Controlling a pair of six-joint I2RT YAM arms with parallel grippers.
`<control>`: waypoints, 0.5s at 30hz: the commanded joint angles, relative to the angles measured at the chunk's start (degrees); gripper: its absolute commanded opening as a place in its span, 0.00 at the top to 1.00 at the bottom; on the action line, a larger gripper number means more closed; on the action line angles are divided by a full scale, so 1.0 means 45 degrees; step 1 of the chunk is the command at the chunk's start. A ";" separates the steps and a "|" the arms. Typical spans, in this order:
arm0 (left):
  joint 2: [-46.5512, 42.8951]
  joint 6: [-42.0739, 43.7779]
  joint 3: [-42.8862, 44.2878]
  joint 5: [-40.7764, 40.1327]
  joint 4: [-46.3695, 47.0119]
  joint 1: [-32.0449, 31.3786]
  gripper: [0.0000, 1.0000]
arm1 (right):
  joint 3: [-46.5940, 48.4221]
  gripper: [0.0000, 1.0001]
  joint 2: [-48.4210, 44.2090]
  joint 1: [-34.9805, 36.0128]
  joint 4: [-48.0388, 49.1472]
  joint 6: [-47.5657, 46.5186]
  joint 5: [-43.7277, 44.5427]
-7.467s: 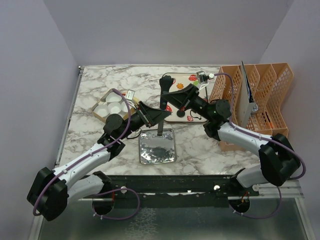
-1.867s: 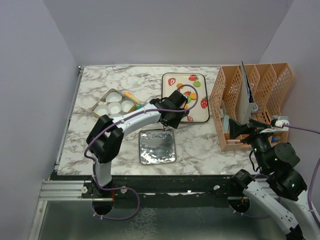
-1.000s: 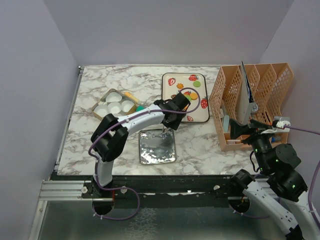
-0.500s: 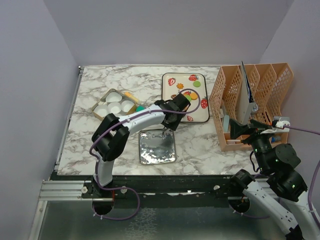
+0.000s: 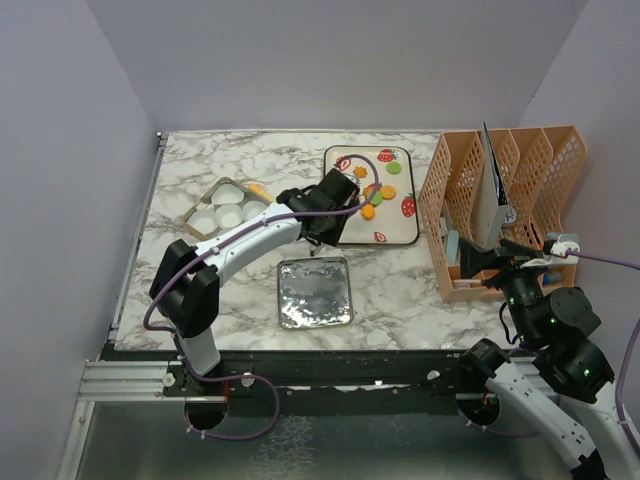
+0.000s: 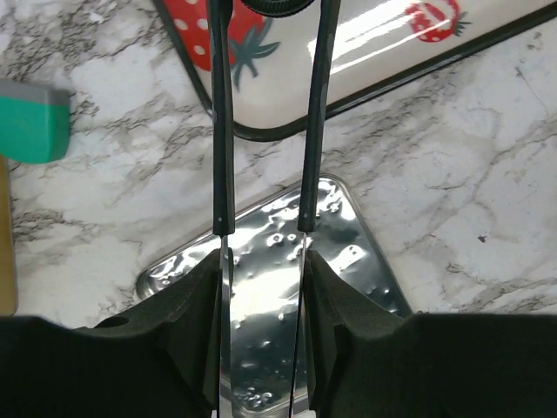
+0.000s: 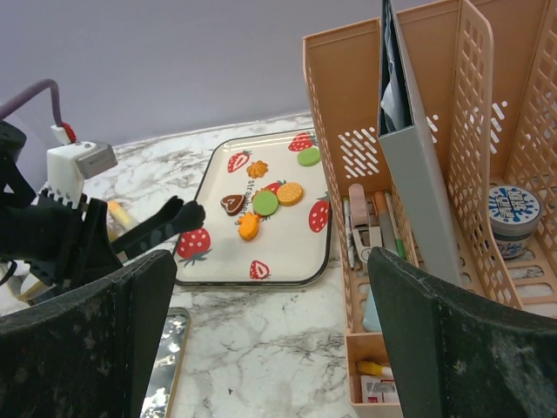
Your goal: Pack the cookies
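Several cookies lie on the white strawberry tray (image 7: pixel 287 261): an orange flower (image 7: pixel 257 169), a green round (image 7: pixel 265 202), an orange round (image 7: pixel 290 192) and a brown heart (image 7: pixel 231 205). From above the cluster (image 5: pixel 370 192) sits mid-tray. My left gripper (image 5: pixel 343 200) hangs over the tray's left edge. It holds black-tipped tongs shut on a black round cookie (image 6: pixel 278 5), which is also visible at the tips from the right wrist (image 7: pixel 187 212). My right gripper (image 7: pixel 261 331) is wide open and holds nothing. It is raised beside the organiser at the right (image 5: pixel 490 262).
A crinkled silver foil tray (image 5: pixel 315 292) lies in front of the strawberry tray, under my left wrist. A box of white paper cups (image 5: pixel 228 208) stands at the left. A green block (image 6: pixel 33 120) lies next to it. An orange desk organiser (image 5: pixel 510 200) fills the right side.
My left gripper has narrowed and pulled back left from the tray's cookie cluster, carrying the black cookie. The arm has swung left. The right arm moved away to the right earlier.
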 commanded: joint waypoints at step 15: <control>-0.3072 0.0336 -0.1998 0.0296 -0.0222 0.5914 0.75 | -0.0134 0.00 -0.0031 -0.0004 -0.0061 -0.0231 -0.0099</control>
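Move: The left hand's goal is the box of white paper cups, its middle some 24 cm to the left, 10 cm ahead and about 10 cm below. The green block lies about 12 cm left and 9 cm ahead; the strawberry tray is centred some 15 cm ahead and 10 cm right, the silver tray about 10 cm back and 2 cm left. From the idle right hand the box is some 57 cm left, 23 cm ahead and 29 cm below. The left fingers keep their squeeze on the tongs, whose tips still grip the dark cookie, and swing it away from the strawberry tray towards the box of paper cups: about 15 cm left and 5 cm forward, gathering speed and nearly level with a slight rise at the end, while the wrist turns some 20 degrees counter-clockwise. ##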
